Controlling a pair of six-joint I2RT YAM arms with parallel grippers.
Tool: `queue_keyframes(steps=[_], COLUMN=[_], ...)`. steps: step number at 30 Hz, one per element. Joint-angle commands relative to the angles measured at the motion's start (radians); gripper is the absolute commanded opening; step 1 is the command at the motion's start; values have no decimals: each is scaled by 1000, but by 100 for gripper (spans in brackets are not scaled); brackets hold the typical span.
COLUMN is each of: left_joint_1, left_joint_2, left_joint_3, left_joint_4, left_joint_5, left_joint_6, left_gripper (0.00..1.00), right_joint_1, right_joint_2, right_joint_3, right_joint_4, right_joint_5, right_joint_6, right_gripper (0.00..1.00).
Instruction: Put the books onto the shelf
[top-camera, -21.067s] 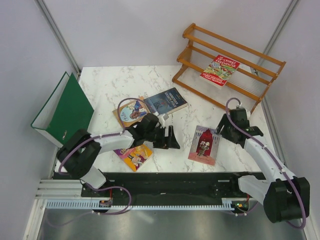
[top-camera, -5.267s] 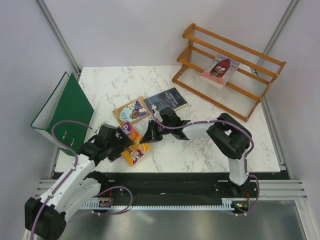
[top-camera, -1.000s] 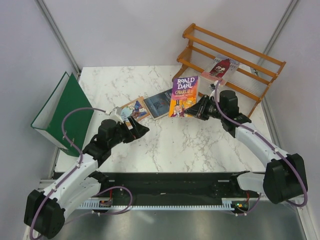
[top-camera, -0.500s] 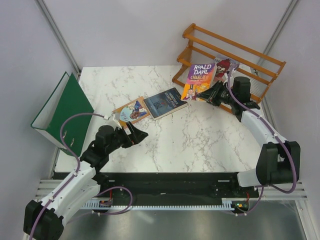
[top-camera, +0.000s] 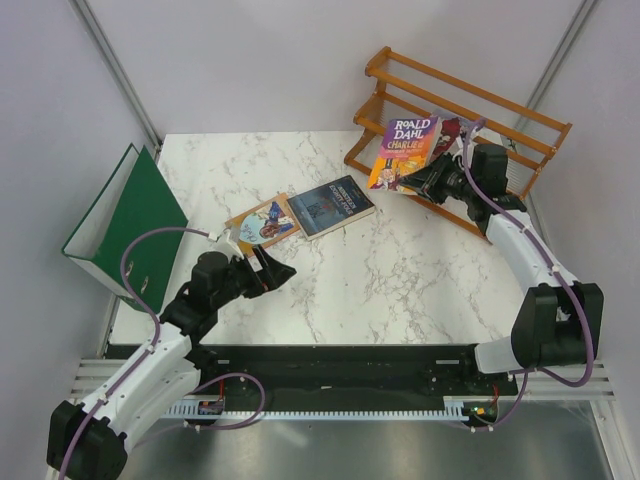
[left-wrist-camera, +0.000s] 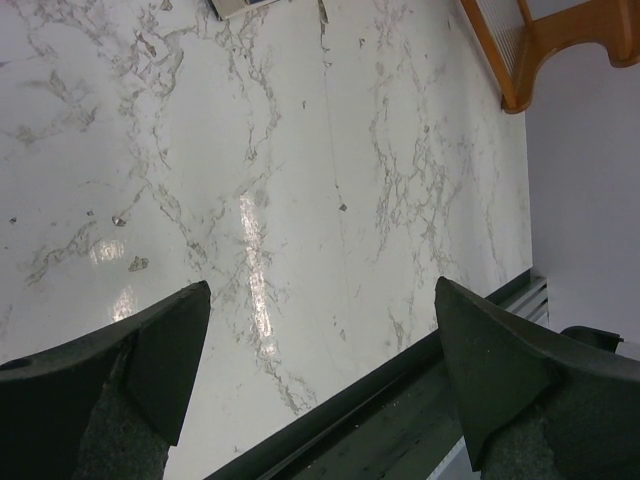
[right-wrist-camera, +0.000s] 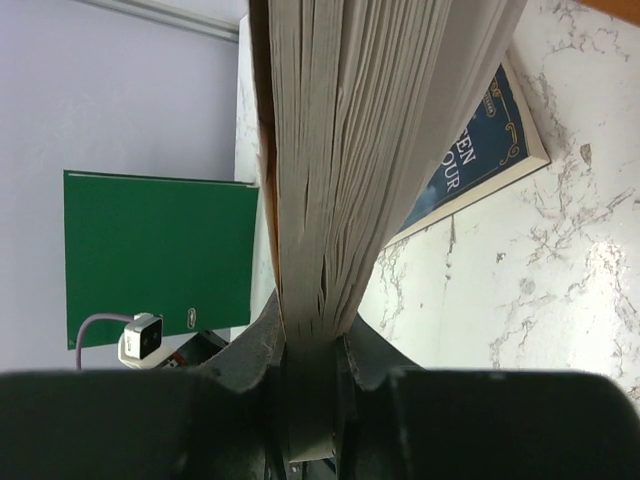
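My right gripper (top-camera: 424, 180) is shut on the lower edge of a purple-and-yellow book (top-camera: 404, 150), held upright and tilted just in front of the left part of the orange-brown shelf (top-camera: 505, 115). In the right wrist view its page block (right-wrist-camera: 370, 150) is pinched between the jaws of that gripper (right-wrist-camera: 310, 330). A pink book (top-camera: 457, 131) leans on the shelf's lower tier. A dark blue book (top-camera: 335, 205) and a tan book with a round picture (top-camera: 262, 225) lie flat mid-table. My left gripper (top-camera: 276, 270) hovers open and holds nothing, near the tan book.
A large green ring binder (top-camera: 130, 225) stands open at the table's left edge. The left wrist view shows bare marble between the open left gripper (left-wrist-camera: 320, 290), the table's dark front rail (left-wrist-camera: 400, 400) and a shelf foot (left-wrist-camera: 540, 45). Grey walls close in behind.
The right arm has carried the purple-and-yellow book from mid-table back and right, up to the shelf. The left arm moved left and rose slightly, still open.
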Motion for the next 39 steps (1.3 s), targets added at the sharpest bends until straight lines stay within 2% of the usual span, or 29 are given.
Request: queue_keyframes(steps=[1,23,33,39], left_joint_1=[1,1,1,1], left_joint_2=[-10,-21,-36,-41], left_joint_3=[-2,0,1,-2], left_joint_4=[3,-12,-29,-36], left_joint_5=[21,16,10,7], left_joint_6=[-6,8,13,11], left_gripper=[100,100,100,100], right_joint_1=[-19,-135,-161,-161], right_joint_2=[-23,8,69,80], right_joint_3=[72,76,112,83], right_joint_4=[18,36,93,200], right_joint_5=[38,20,-26,-58], right_joint_6=[10,116,191,252], right_gripper=[3,6,8,8])
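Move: My right hand already grips the Charlie book by its lower edge. The books standing on the shelf, red-door book foremost, are about 11 cm ahead and 7 cm to its right, at roughly hand height. The shelf's left end is some 18 cm ahead and 10 cm left, a little lower. The blue book lies about 19 cm left, level with the hand, some 22 cm below. From my left hand the shelved books are roughly 30 cm ahead, 41 cm right and 10 cm higher. I carry the Charlie book sideways to the right along the shelf front, about 6 cm, towards the shelved books, swinging my right hand some 10 degrees clockwise as it goes. Then the rightward travel dies out and I ease forward, nearly 4 cm in all, tipping the fingers slightly down and raising the hand's left side, still pinching the book. ##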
